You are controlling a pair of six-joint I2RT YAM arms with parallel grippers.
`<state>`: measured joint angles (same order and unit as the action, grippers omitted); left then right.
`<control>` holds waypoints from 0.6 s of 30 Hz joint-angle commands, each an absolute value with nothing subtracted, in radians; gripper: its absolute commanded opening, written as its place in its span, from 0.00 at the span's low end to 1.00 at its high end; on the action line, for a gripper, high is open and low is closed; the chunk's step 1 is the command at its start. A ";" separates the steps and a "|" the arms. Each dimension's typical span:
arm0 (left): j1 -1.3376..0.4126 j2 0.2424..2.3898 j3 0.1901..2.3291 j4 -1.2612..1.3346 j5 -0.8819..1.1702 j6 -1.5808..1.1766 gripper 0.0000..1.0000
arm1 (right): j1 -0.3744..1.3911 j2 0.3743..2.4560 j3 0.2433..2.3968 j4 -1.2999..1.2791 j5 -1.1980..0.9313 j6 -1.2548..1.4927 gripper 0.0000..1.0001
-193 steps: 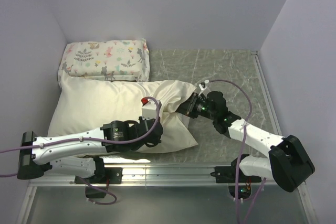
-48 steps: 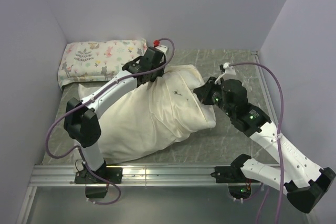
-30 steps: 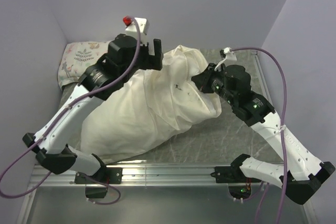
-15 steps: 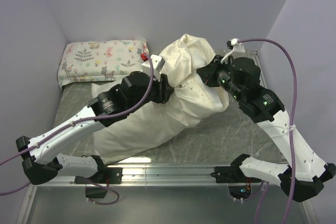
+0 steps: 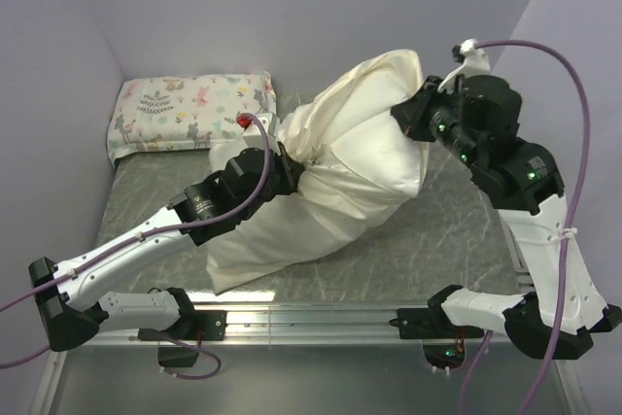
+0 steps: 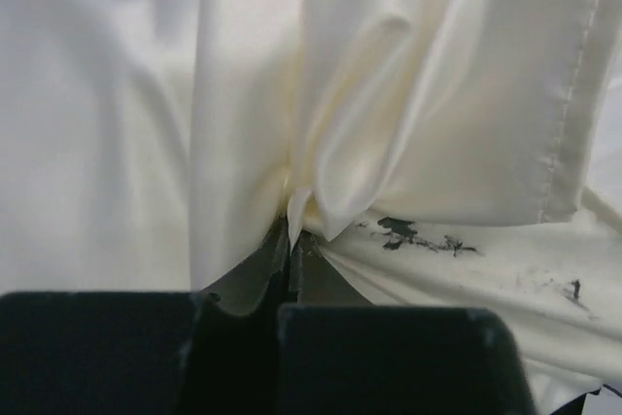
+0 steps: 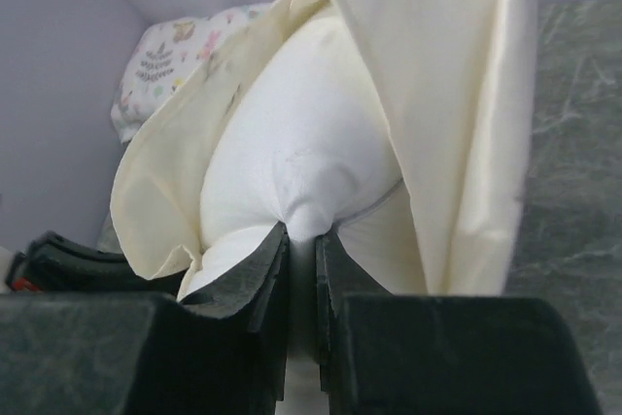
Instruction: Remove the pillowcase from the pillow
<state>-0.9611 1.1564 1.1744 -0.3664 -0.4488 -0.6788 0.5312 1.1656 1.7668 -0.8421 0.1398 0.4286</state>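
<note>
The cream pillowcase (image 5: 340,177) lies bulging across the table's middle, its right end lifted off the surface. My left gripper (image 5: 290,168) is shut on a pinched fold of the pillowcase (image 6: 296,203) at its left side. My right gripper (image 5: 413,116) holds the raised end; in the right wrist view it (image 7: 301,235) is shut on a corner of the white pillow (image 7: 301,157), which bulges out of the open pillowcase (image 7: 447,94) mouth. In the top view the pillow shows at the case's mouth.
A smaller pillow with floral and animal print (image 5: 190,112) lies against the back left wall. The grey marbled table (image 5: 457,240) is closed in by lilac walls on three sides. A metal rail (image 5: 321,316) with the arm bases runs along the near edge.
My left gripper came down from above, moved to the pillowcase's left side and shut on a fold. My right gripper lifted the pillow's end higher and to the right.
</note>
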 commanded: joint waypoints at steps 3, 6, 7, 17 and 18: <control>-0.936 1.181 1.100 -0.535 -0.525 -0.710 0.07 | 0.448 1.127 2.086 -0.652 0.204 0.419 0.00; -0.934 1.210 1.095 -0.461 -0.474 -0.693 0.11 | 0.446 1.147 2.163 -0.657 0.169 0.423 0.00; -0.933 1.221 1.094 -0.424 -0.430 -0.686 0.12 | 0.448 1.146 2.167 -0.647 0.152 0.426 0.00; -0.931 1.469 1.215 0.072 0.136 -0.629 0.30 | 0.503 1.210 2.111 -0.517 -0.064 0.517 0.00; -0.931 1.497 1.236 0.087 0.155 -0.635 0.31 | 0.526 1.216 2.080 -0.484 -0.058 0.512 0.00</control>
<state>-0.9272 1.4197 1.1812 0.0475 -0.0429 -0.6674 0.4717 1.2160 2.0911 -0.8604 0.0319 0.4606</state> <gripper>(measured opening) 0.300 0.170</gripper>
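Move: My left hand, fingers shut on the pillowcase, has the pillow's bare end about 13 cm to its right, level fore and aft and 6 cm higher. The pillowcase's mouth is some 8 cm right, 12 ahead and 12 up from it, and the patterned pillow roughly 32 ahead, 35 left and 25 lower. My right hand grips that bare end, whose middle hangs about 4 cm left, 2 back and 8 below. I keep my right-hand grip on the pillow and hoist it about 10 cm, drifting back 3 cm and tipping the fingers up some 10 degrees. My left hand first holds nearly still on the pillowcase while its fingers start to part. It then sweeps 11 cm right towards the pillow's bare end, opening to under a third and swinging 20 degrees clockwise, with a cloth fold still between the tips. ##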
